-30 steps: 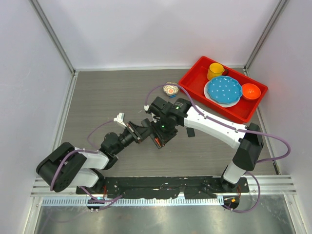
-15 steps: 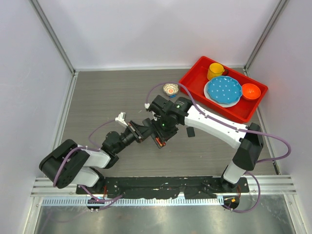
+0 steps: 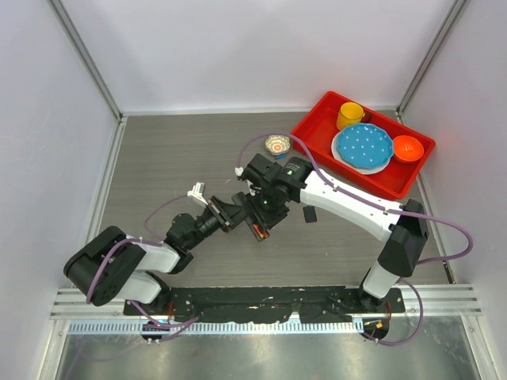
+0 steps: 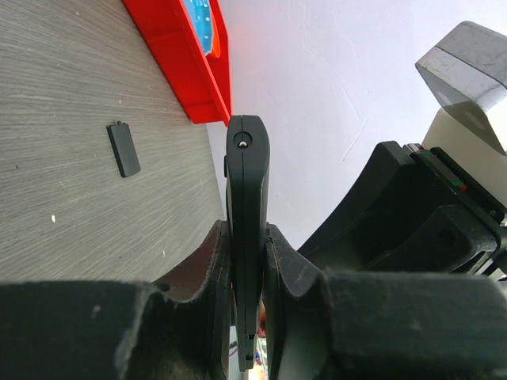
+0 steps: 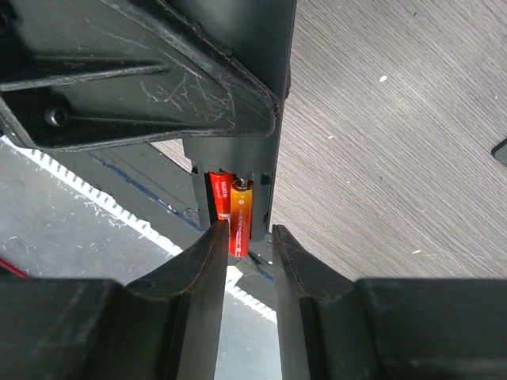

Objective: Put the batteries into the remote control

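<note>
My left gripper [image 4: 247, 237] is shut on the remote control [image 4: 247, 190], a slim black bar seen edge-on and held above the table. In the right wrist view the remote's recess [image 5: 266, 190] holds a red battery [image 5: 220, 194] and, beside it, an orange battery [image 5: 241, 218] whose lower end sticks out. My right gripper [image 5: 248, 233] is open, its tips just below the orange battery with nothing between them. From above, both grippers meet mid-table at the remote [image 3: 255, 226].
A small black cover [image 4: 123, 149] [image 3: 310, 214] lies flat on the table right of the grippers. A small bowl [image 3: 277, 145] sits behind them. A red tray [image 3: 317, 131] at the back right holds a cup, plate and bowl. A white piece [image 3: 195, 191] to the left is part of my left arm.
Both grippers have shifted very slightly with the remote; the hold on it is unchanged.
</note>
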Controlling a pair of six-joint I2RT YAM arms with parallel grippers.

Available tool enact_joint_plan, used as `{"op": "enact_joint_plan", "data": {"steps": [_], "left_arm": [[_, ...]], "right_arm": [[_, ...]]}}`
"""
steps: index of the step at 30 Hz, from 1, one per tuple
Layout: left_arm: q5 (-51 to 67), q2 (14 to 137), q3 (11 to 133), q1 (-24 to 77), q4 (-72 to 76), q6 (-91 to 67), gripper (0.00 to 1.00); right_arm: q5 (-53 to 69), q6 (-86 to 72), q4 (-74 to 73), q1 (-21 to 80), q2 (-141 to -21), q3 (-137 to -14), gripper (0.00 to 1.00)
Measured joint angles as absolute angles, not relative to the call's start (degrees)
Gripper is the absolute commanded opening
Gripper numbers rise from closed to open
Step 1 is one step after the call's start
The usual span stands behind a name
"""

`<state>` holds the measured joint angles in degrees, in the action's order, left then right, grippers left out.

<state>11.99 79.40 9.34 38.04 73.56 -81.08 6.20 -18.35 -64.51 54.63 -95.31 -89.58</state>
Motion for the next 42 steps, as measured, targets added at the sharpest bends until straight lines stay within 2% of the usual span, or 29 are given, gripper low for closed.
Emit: {"op": "enact_joint_plan", "data": {"steps": [13,18,21,24,25,28,34,42], "left_arm": [[12.0,79.8,9.3,38.2,73.6,-81.1,0.00],[12.0,79.8,9.3,38.2,73.6,-81.1,0.00],[12.0,79.7,9.3,38.2,73.6,-81.1,0.00],[12.0,79.6,9.3,38.2,73.6,-81.1,0.00],[12.0,79.4,9.3,38.2,73.6,-81.1,0.00],[12.1,78.4,9.3,38.2,73.6,-81.1,0.00],[12.9,77.3,9.3,38.2,73.9,-82.1,0.00],[14.0,77.1,9.3,38.2,73.9,-82.5,0.00]], "right_arm": [[7.1,-19.4,-64.1,54.4,-95.1,-91.8,0.34],[6.7,-21.4,-58.3,51.4,-89.5,-91.0,0.35],[6.7,-24.4,-50.8,47.2,-81.8,-84.5,0.36],[6.2,-27.8,-42.8,44.0,-74.1,-75.1,0.47],[6.3,-28.9,-39.8,43.4,-71.8,-71.5,0.55],[9.4,-31.5,-33.8,42.1,-68.1,-64.5,0.64],[19.5,-37.0,-22.2,38.9,-67.8,-56.8,0.69],[30.7,-45.5,-8.0,37.4,-67.4,-45.1,0.68]]}}
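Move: The red and orange batteries in the open back of the remote control lie right at the right fingertips, about 1 cm forward, 1 cm left and 1 cm below. The remote's middle is roughly 4 cm forward and 3 cm left, slightly lower; the black battery cover lies on the table some 10 cm forward, 13 cm right and 15 cm below. From the left gripper, still clamping the remote, the batteries are about 5 cm back and 3 cm right, roughly level. Lift the right gripper off the batteries, up about 7 cm and forward 5 cm, veering right, then bring it back down and a little back and left beside the remote. Meanwhile swing its downward fingers some 50 degrees to aim left at the remote, and open them wide. Keep the left grip shut on the remote, raising it slightly late on. ##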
